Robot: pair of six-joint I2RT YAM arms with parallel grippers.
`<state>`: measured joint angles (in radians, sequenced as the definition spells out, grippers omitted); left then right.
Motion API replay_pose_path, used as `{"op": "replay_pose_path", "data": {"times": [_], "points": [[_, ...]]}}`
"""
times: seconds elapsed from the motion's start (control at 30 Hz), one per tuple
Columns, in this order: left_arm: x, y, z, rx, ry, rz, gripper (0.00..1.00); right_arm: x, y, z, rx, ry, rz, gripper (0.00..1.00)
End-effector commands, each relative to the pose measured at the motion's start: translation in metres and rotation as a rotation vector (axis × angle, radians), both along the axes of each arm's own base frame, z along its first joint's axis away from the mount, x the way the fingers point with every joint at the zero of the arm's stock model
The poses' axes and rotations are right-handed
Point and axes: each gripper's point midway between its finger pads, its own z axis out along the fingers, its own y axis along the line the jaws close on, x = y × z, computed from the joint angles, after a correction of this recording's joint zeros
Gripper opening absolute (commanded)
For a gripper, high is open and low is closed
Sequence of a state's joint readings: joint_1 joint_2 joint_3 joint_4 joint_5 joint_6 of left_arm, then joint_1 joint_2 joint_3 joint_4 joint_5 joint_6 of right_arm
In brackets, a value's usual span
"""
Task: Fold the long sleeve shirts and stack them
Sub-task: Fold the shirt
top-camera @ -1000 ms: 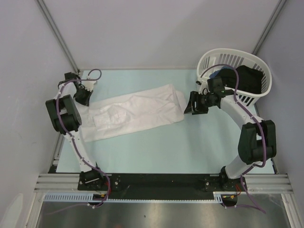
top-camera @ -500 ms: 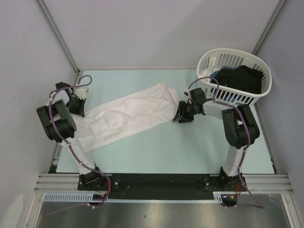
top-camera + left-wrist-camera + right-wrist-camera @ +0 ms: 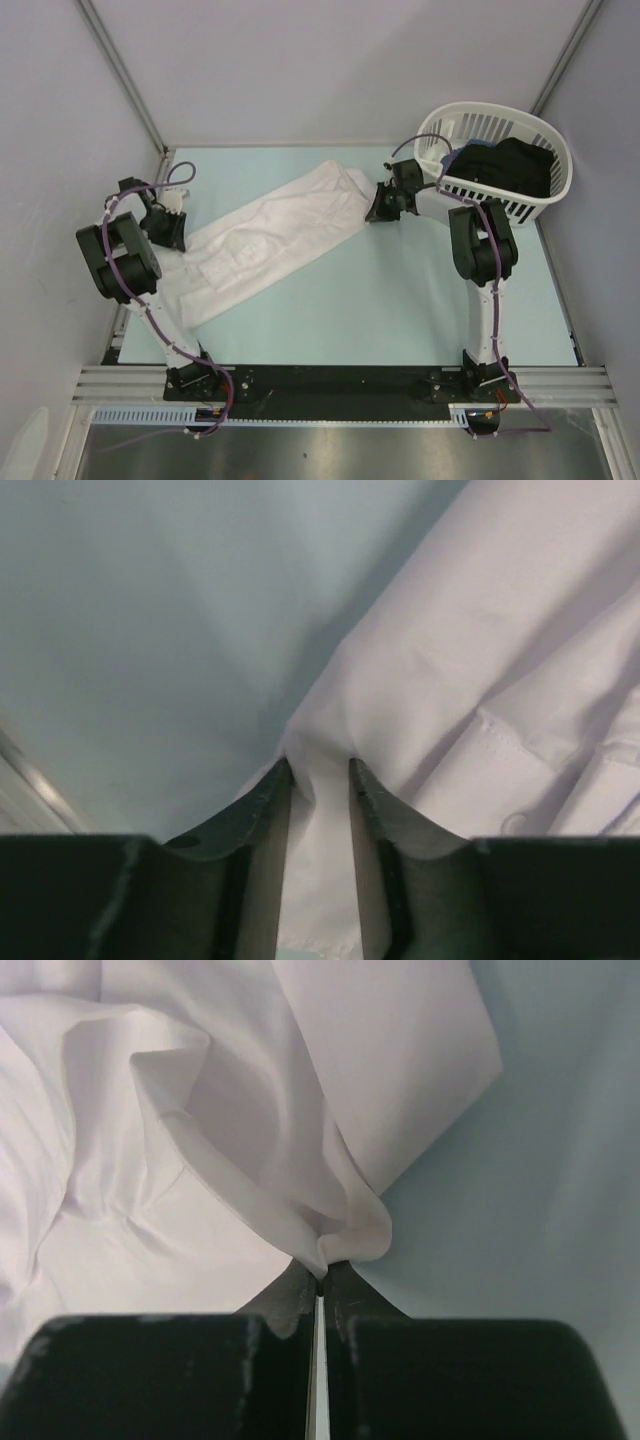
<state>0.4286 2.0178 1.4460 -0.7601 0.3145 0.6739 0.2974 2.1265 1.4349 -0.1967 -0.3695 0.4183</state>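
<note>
One long sleeve shirt (image 3: 270, 225), plain white, lies stretched on a diagonal from the near left to the far middle of the pale table. My right gripper (image 3: 375, 208) is at its far right end, shut on a small fold of the hem (image 3: 345, 1235). In the right wrist view the cloth (image 3: 150, 1160) bunches up just ahead of the closed tips (image 3: 322, 1268). My left gripper (image 3: 172, 232) sits at the shirt's left end. Its jaws stand apart there, with a loose strip of white cloth (image 3: 480, 660) running between the left gripper's (image 3: 320, 765) fingers.
A white slatted basket (image 3: 490, 112) stands at the back right and holds dark clothes (image 3: 510, 165). It sits just right of my right gripper. A metal frame rail (image 3: 120, 320) runs along the table's left edge, close to the left arm.
The right gripper has shut on the shirt's end. The left gripper's jaws have parted.
</note>
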Motion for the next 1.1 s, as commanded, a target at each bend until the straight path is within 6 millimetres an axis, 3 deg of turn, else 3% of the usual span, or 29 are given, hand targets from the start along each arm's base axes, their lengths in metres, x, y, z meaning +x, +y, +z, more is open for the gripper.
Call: {"op": "replay_pose_path", "data": {"times": [0.0,0.03,0.07,0.1,0.13,0.17,0.27,0.3,0.33,0.37,0.4,0.43,0.5,0.53,0.6,0.63,0.7,0.73,0.9,0.93,1.07], "points": [[-0.031,-0.031,0.013,-0.107,0.042,-0.068,0.41,0.069,-0.027,0.006,-0.169,-0.165,-0.033,0.00],[-0.030,-0.035,0.019,-0.111,0.025,-0.086,0.43,0.078,-0.029,0.003,-0.214,-0.198,0.008,0.00],[-0.029,-0.044,0.021,-0.113,0.020,-0.123,0.48,0.101,-0.028,0.010,-0.245,-0.250,0.010,0.02],[-0.026,-0.051,0.024,-0.120,0.007,-0.149,0.49,0.110,-0.029,0.009,-0.275,-0.274,0.023,0.09],[-0.025,-0.056,0.026,-0.119,0.001,-0.170,0.51,0.119,-0.031,0.012,-0.299,-0.299,0.029,0.20],[-0.022,-0.068,0.028,-0.113,-0.004,-0.212,0.52,0.129,-0.036,0.021,-0.296,-0.318,0.015,0.42],[-0.016,-0.088,0.027,-0.096,0.007,-0.278,0.53,0.135,-0.042,0.053,-0.253,-0.338,-0.011,0.64],[-0.014,-0.092,0.026,-0.093,0.010,-0.291,0.53,0.122,-0.044,0.049,-0.245,-0.294,-0.002,0.65],[-0.012,-0.096,0.028,-0.095,0.010,-0.298,0.53,0.114,-0.044,0.071,-0.222,-0.301,-0.005,0.66],[-0.012,-0.101,0.027,-0.103,0.015,-0.307,0.52,0.104,-0.042,0.076,-0.192,-0.274,-0.009,0.68],[-0.011,-0.103,0.027,-0.111,0.015,-0.304,0.53,0.079,-0.040,0.061,-0.157,-0.191,0.010,0.69],[-0.009,-0.105,0.028,-0.124,0.013,-0.285,0.53,0.066,-0.036,0.088,-0.108,-0.215,0.017,0.69],[-0.004,-0.103,0.030,-0.126,0.005,-0.256,0.53,0.040,-0.020,0.096,0.015,-0.160,0.009,0.69],[0.001,-0.102,0.033,-0.134,-0.010,-0.221,0.54,0.016,-0.018,0.091,0.043,-0.117,0.011,0.69],[0.007,-0.095,0.041,-0.159,-0.037,-0.165,0.55,-0.006,0.009,0.099,0.142,-0.088,0.021,0.67],[0.013,-0.092,0.049,-0.173,-0.055,-0.124,0.56,-0.026,0.017,0.088,0.165,-0.047,0.028,0.67],[0.016,-0.079,0.059,-0.188,-0.079,-0.058,0.56,-0.039,0.038,0.087,0.228,-0.038,0.044,0.66],[0.017,-0.074,0.065,-0.189,-0.084,-0.027,0.56,-0.055,0.056,0.080,0.238,-0.014,0.079,0.65],[-0.016,-0.042,0.066,-0.064,-0.026,-0.013,0.51,-0.092,0.109,0.063,0.288,0.045,0.176,0.65],[-0.029,-0.042,0.066,-0.055,-0.017,-0.043,0.52,-0.106,0.121,0.061,0.289,0.064,0.200,0.65],[-0.060,-0.033,0.061,-0.054,-0.004,-0.057,0.55,-0.130,0.153,0.048,0.323,0.104,0.232,0.63]]}}
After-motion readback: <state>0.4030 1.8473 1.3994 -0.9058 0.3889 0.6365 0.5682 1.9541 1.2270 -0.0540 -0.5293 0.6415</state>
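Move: The right fingers still pinch the shirt's right-hand corner, its place to go about 9 cm straight ahead; the shirt's middle lies some 25 cm left and 4 cm back, its far right corner 13 cm ahead and 8 cm left, the laundry basket some 28 cm right and 11 cm ahead. The left hand, at the shirt's left edge, has the shirt's middle 22 cm right and 3 cm ahead. Right hand drags its pinched corner about 10 cm forward, releases, sweeps back-left; left pushes cloth 10 cm right, lifts. ##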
